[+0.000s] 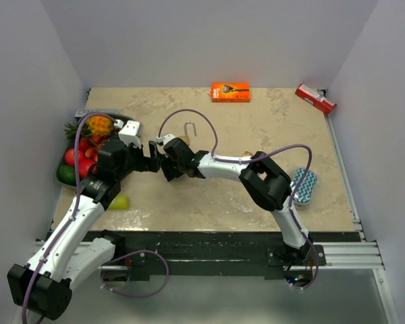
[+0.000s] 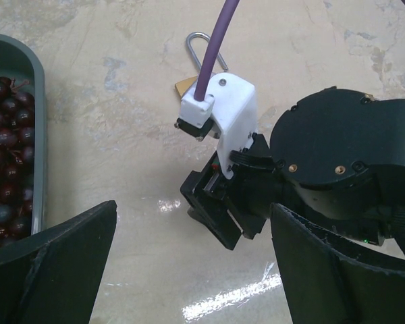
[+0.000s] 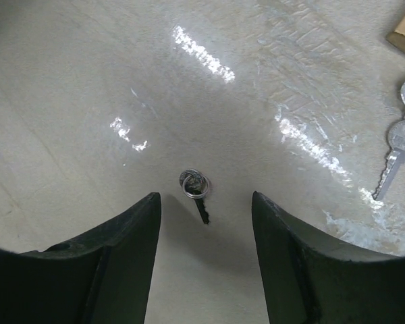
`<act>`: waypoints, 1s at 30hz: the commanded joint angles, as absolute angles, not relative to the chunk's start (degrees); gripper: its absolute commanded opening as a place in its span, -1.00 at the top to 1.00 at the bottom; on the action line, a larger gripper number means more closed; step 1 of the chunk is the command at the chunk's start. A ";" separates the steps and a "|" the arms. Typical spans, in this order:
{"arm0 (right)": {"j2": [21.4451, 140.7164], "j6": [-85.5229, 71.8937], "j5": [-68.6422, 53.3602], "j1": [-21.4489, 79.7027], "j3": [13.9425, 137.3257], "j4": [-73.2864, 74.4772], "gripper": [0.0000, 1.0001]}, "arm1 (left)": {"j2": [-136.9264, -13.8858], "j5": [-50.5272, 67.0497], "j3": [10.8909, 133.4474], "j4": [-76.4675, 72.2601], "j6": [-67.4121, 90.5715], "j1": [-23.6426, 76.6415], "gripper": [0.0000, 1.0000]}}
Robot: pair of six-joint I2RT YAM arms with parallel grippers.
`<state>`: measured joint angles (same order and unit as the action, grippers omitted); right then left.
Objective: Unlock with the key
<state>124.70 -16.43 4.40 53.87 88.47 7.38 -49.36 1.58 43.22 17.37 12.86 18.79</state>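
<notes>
A small dark key [image 3: 200, 196] on a metal ring lies flat on the table. It sits just ahead of my right gripper [image 3: 206, 197], whose two fingers are open on either side of it without touching it. Two silver keys [image 3: 397, 145] lie off to the right. The brass padlock [image 2: 186, 86] lies beyond with its shackle [image 1: 190, 127] swung open. My left gripper [image 2: 194, 206] is wide open and empty, raised well above the table, facing the right gripper's fingers [image 2: 219, 216]. In the top view the two grippers [image 1: 158, 164] meet tip to tip just left of the padlock [image 1: 185, 140].
A green tray [image 2: 37, 74] of dark berries and other fruit [image 1: 88, 145] lies along the left edge. A green fruit [image 1: 120, 201] lies beside the left arm. An orange box [image 1: 230, 92] and a red box [image 1: 315, 98] lie at the back, and a patterned case [image 1: 304, 185] at the right.
</notes>
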 commanded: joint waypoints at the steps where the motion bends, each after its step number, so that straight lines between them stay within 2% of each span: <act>1: 125.42 -14.33 7.64 55.46 91.40 8.96 -0.16 | -48.52 1.05 42.89 15.29 12.74 18.37 -0.99; 13: 127.88 -15.03 12.30 57.04 93.07 10.20 0.20 | -48.43 1.05 42.89 15.21 12.74 18.28 -0.99; 22: 128.58 -16.79 11.25 57.22 93.25 8.79 0.23 | -48.43 1.14 42.89 15.21 12.74 18.19 -0.99; 30: 129.02 -17.93 11.60 57.22 92.72 8.61 0.50 | -48.34 1.14 42.80 15.29 12.83 18.19 -0.99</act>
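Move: The small ring with its dark key lies almost under the right fingertips, about 1 cm ahead, 1 cm to the left and 1 cm below the hand point, between the half-open fingers. The pair of silver keys is about 8 cm ahead and 5 cm to the right of the right hand; the open brass padlock's body is about 13 cm ahead and 4 cm to the right. From the left hand, the dark key is some 6 cm ahead, 5 cm to the right and 19 cm down. Staying low over the table, the right hand eases back a bit under 1 cm, then comes forward again and ends less than 1 cm forward and to the left of its start, with the wrist tilting only some 5 degrees. Meanwhile its fingers close from a bit over half open to about a quarter open around the small ring, the back-left fingertip coming against it and pushing it along towards the other tip. ##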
